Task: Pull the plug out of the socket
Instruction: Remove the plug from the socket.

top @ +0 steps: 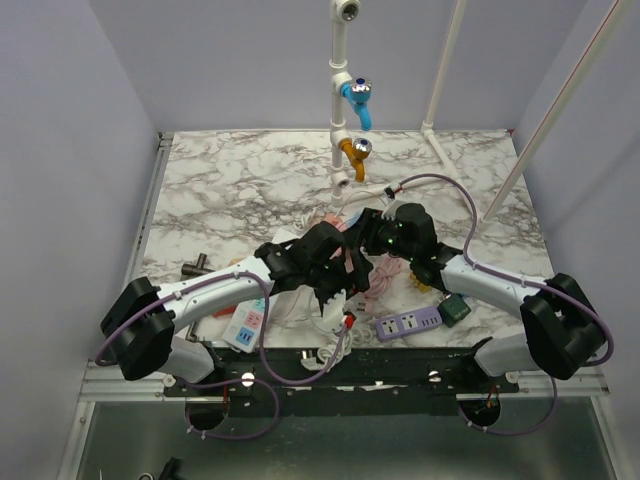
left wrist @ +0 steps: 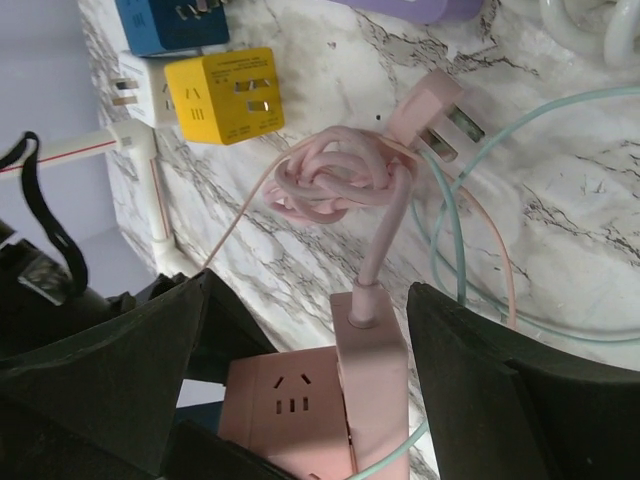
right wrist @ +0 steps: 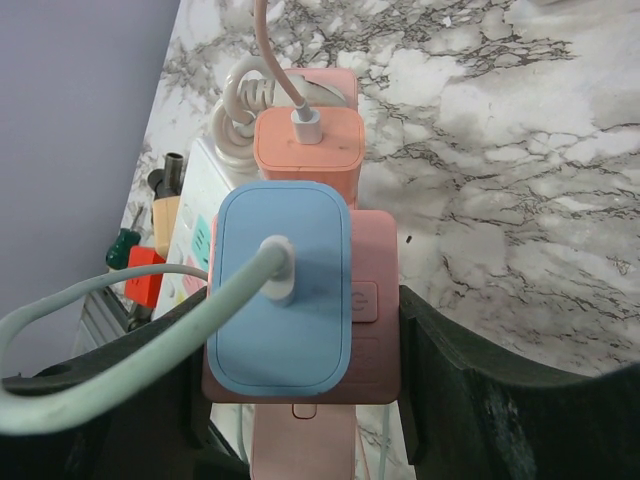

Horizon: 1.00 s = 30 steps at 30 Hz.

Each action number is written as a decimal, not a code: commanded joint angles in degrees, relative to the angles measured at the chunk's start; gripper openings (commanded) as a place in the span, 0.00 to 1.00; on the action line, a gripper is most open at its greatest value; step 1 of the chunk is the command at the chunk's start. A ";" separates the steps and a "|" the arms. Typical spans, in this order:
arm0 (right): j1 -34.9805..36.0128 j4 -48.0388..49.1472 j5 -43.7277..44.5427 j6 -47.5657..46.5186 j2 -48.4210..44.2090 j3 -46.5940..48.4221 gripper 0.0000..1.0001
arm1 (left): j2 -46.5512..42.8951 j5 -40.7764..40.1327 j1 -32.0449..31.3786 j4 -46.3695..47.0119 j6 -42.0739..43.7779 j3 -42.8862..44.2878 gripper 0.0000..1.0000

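A pink cube socket (right wrist: 375,300) is clamped between my right gripper's (right wrist: 300,320) fingers, which are shut on its sides. A light blue plug (right wrist: 285,290) with a mint-green cable sits on the face toward that camera. A pink power strip with a pink cable sticks out from under the socket (left wrist: 285,400); there is also a separate salmon plug (right wrist: 305,150) on the far side. My left gripper (left wrist: 310,290) is open and straddles the strip's cable end. Small gaps remain between strip and fingers (left wrist: 500,380). Both grippers meet at mid-table (top: 355,255).
The pink cable runs to a knotted bundle (left wrist: 335,180) and a loose pink plug head (left wrist: 440,110). Yellow (left wrist: 225,95), blue (left wrist: 170,20) and white (left wrist: 140,95) adapters lie nearby. A purple power strip (top: 408,322), a white strip (top: 245,328) and a green adapter (top: 455,308) lie near the front edge.
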 commanded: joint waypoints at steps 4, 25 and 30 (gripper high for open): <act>0.41 6.79 -0.54 0.99 -4.95 0.82 0.09 | 2.53 -5.43 -0.37 -4.61 2.31 2.42 0.84; 0.62 6.64 -1.15 2.18 -7.26 -0.46 0.08 | 2.33 -18.83 -0.63 12.89 -7.91 -5.98 0.51; 0.74 6.70 -1.25 2.55 -7.14 -0.21 0.08 | 1.15 -16.51 -0.71 14.48 -8.42 -6.63 0.49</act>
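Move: The cord end of the pink socket, which the left hand is about to grip, lies about 5 cm ahead, 2 cm left and 3 cm below that hand. The cube plug on the socket sits roughly 9 cm ahead, 2 cm left and level in height; the pink cord coil is about 2 cm back, 6 cm right, 8 cm down. From the right hand, already holding the plug, that cord end is some 5 cm back, sideways level, 3 cm lower. The left fingers close on the cord end of the pink socket and pinch its two sides, one finger on each. To get there, the left hand eases forward about 5 cm while sinking some 3 cm, with a little leftward drift, turning about 15 degrees counter-clockwise. The right hand keeps its grip on the cube plug, backing off barely 1 cm. ##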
